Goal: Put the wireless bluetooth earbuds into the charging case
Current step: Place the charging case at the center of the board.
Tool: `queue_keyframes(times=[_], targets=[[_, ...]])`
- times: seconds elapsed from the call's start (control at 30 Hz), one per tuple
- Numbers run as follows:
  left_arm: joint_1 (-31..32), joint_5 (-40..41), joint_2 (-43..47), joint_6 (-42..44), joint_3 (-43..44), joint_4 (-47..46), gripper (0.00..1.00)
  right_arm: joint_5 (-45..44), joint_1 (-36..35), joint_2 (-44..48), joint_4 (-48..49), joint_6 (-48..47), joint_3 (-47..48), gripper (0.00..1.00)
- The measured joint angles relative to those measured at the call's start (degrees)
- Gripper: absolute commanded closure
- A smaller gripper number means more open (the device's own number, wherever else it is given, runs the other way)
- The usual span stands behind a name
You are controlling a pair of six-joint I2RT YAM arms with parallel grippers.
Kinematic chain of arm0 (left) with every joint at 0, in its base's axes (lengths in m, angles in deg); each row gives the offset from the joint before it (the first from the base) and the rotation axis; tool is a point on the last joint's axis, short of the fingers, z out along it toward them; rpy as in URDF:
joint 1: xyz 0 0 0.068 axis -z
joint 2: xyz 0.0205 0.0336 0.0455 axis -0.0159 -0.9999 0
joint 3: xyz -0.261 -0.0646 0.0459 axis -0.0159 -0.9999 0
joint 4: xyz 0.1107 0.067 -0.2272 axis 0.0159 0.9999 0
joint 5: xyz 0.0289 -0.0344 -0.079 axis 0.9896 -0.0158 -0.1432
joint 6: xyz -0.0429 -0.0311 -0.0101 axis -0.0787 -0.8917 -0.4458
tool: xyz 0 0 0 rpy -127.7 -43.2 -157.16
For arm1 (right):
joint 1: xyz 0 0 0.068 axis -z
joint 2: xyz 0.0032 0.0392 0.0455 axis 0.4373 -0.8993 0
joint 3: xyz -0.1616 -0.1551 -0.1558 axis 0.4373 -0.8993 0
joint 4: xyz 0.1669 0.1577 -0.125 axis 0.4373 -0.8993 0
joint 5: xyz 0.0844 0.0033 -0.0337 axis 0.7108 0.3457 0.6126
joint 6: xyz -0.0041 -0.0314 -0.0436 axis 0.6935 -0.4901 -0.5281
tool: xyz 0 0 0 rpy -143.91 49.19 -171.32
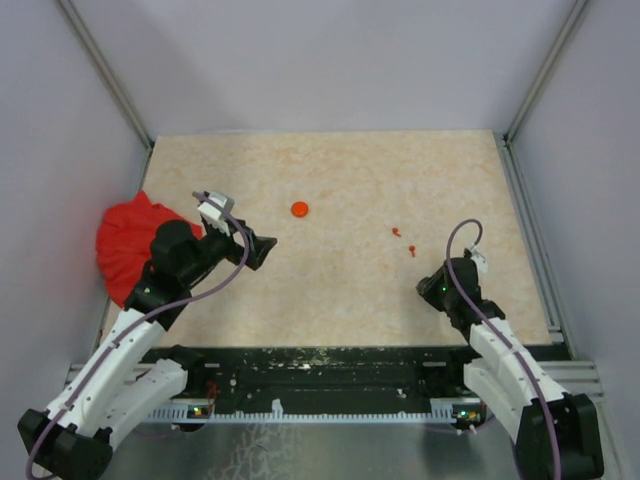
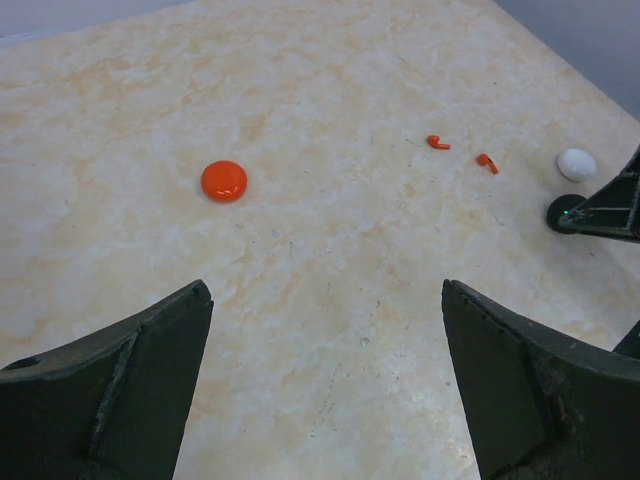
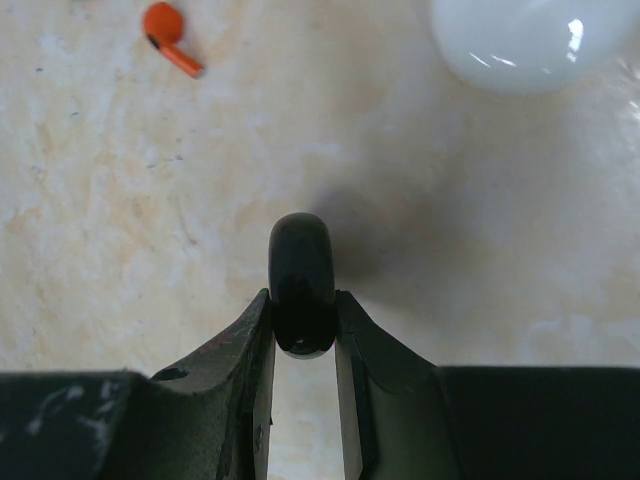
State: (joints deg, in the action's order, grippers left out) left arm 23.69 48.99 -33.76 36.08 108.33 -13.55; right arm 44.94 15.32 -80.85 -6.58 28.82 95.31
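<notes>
Two orange-red earbuds (image 1: 397, 232) (image 1: 412, 250) lie on the table right of centre; the left wrist view shows them too (image 2: 438, 143) (image 2: 487, 162), and one earbud (image 3: 170, 35) is at the upper left of the right wrist view. A round orange charging case (image 1: 300, 209) (image 2: 224, 181) lies shut, further left. My right gripper (image 3: 302, 300) (image 1: 428, 290) is shut on a black disc-shaped case (image 3: 301, 270) held on edge just above the table, near the earbuds. My left gripper (image 2: 325, 290) (image 1: 262, 248) hovers open and empty, left of the orange case.
A white disc-shaped case (image 3: 520, 40) (image 2: 576, 164) lies just beyond my right gripper. A crumpled red cloth (image 1: 130, 240) sits at the table's left edge under my left arm. Metal frame rails (image 1: 530, 230) border the table's right side.
</notes>
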Motion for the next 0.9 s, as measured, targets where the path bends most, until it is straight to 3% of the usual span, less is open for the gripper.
queue_keyframes(times=[0.27, 0.37, 0.5, 0.53, 0.57, 0.6, 0.9], targets=[[0.0, 5.2, 0.7, 0.2, -1.0, 1.3, 0.00, -7.9, 0.3, 8.1, -6.0, 11.2, -3.6, 0.69], [0.4, 7.3, 0.5, 0.4, -1.0, 1.7, 0.00, -10.7, 0.3, 12.9, -9.8, 14.6, -4.5, 0.53], [1.2, 9.5, 0.1, 0.5, -1.2, 2.5, 0.00, -13.4, 0.3, 16.6, -14.5, 16.9, -4.2, 0.41], [1.3, 9.9, 0.1, 0.6, -1.3, 2.6, 0.00, -13.8, 0.3, 16.5, -15.6, 17.2, -4.0, 0.34], [1.4, 10.3, 0.1, 0.6, -1.4, 2.7, 0.00, -14.1, 0.3, 16.5, -16.8, 17.4, -3.4, 0.18], [1.5, 10.6, 0.1, 0.6, -1.5, 2.8, 0.00, -14.3, 0.3, 16.3, -17.9, 17.6, -2.5, 0.10], [1.6, 10.9, 2.3, -0.2, -1.9, 2.2, 0.00, -12.5, 0.3, 15.7, -26.5, 11.3, 12.4, 0.07]])
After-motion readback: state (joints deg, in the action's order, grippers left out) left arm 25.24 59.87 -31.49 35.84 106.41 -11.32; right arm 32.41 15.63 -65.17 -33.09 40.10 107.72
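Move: Some 3 cm back, 4 cm right and a couple of centimetres below the right hand, which holds the black charging case, is the bare board where it gets set down. The white case lies about 5 cm ahead and 8 cm right of that hand; the nearer orange earbud is some 8 cm ahead, 4 cm left. From the open left hand the orange case lies roughly 17 cm ahead, 5 cm right and 23 cm below, the set-down spot about 38 cm right and 6 cm back. Carrying the black case right and back by nearly 5 cm and down about 1 cm to the board, the right hand turns some 20 degrees clockwise, opens its fingers wide to let go, then lifts about 8 cm clear. The open left hand drifts about 2.5 cm left and sinks, rising slightly at the end. ##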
